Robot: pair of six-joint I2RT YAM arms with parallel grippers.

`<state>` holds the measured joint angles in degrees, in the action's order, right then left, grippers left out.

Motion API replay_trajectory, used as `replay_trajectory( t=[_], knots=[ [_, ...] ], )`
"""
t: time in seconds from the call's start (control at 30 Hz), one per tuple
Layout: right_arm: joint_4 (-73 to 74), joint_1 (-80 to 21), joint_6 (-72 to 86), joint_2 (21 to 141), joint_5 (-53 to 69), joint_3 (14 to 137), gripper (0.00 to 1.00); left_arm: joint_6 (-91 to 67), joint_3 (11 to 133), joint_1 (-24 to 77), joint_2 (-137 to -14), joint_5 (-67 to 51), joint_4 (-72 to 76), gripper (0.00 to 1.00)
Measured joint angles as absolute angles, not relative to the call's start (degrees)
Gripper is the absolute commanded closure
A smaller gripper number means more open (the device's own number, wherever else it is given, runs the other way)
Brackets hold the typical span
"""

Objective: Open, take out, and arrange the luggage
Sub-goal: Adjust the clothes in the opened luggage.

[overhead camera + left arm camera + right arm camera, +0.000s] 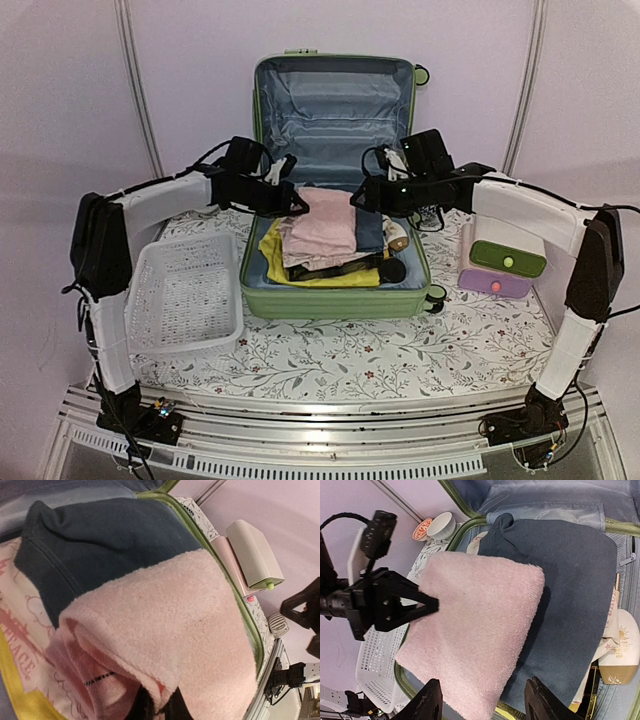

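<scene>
The luggage (330, 300), a light-green hard-shell suitcase, lies open with its lid standing up at the back. Folded clothes fill the lower half. A pink towel (325, 222) lies on top, over a dark blue garment (575, 580). My left gripper (298, 205) is at the towel's left edge, shut on a fold of the pink towel (200, 620); its dark fingers pinch the fold at the bottom of the left wrist view (161, 706). My right gripper (482, 700) hangs open above the towel's near right corner, touching nothing.
A white perforated basket (185, 295) stands left of the suitcase. A green-and-purple box (505, 268) sits to its right. A yellow garment (275, 262) and a sunscreen bottle (620, 650) lie in the suitcase. A small bowl (441, 526) stands behind its left side.
</scene>
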<state>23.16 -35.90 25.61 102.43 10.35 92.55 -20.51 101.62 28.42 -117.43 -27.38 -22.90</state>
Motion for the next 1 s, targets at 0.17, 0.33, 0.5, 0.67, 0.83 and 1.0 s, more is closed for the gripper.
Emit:
replay_trajectory(
  t=[0.17,0.33,0.5,0.67,0.83,1.0],
  knots=[
    [22.41,-34.72,26.15,102.91,15.4,92.36,0.42,-21.76,97.51,27.27,-108.64,-27.35,-23.51,0.99],
    [18.85,-33.56,28.62,104.6,21.19,90.63,0.41,-22.96,95.0,26.02,-106.65,-28.93,-20.93,0.97],
    [14.33,-33.5,32.23,107.0,25.36,87.74,0.39,-24.14,93.45,25.3,-112.36,-30.81,-19.62,0.91],
    [9.82,-34.17,36.05,107.74,27.79,82.56,0.4,-24.99,90.76,25.08,-115.55,-31.24,-18.98,0.69],
    [3.64,-34.65,39.88,108.14,29.98,78.67,0.4,-25.54,89.8,24.95,-115.15,-31.29,-17.47,0.48],
    [0.78,-35.2,41.28,108.14,30.46,78.46,0.39,-26.61,83.53,24.95,-110.28,-31.0,-14.63,0.44]
  ],
)
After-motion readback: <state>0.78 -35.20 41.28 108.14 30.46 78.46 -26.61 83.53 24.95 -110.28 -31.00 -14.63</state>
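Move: The pink cloth is already pinched by its left edge in my left hand; its middle is about 4 cm to that hand's right, 5 cm back and 3 cm lower. From my open right hand the cloth's middle lies some 8 cm left, level ahead and 9 cm down. The exposed navy garment is roughly 3 cm to that hand's right and 10 cm below, and the black round item 7 cm right, 9 cm back and 15 cm below. I lift the pinched edge of the pink cloth about 6 cm while drawing it left and slightly back, then lower it some 11 cm onto the pile and open my left fingers to let go. Meanwhile my right hand, still open, sinks about 8 cm and edges left and back towards the cloth's right side, rolling its left side up and tipping its fingers further down. ##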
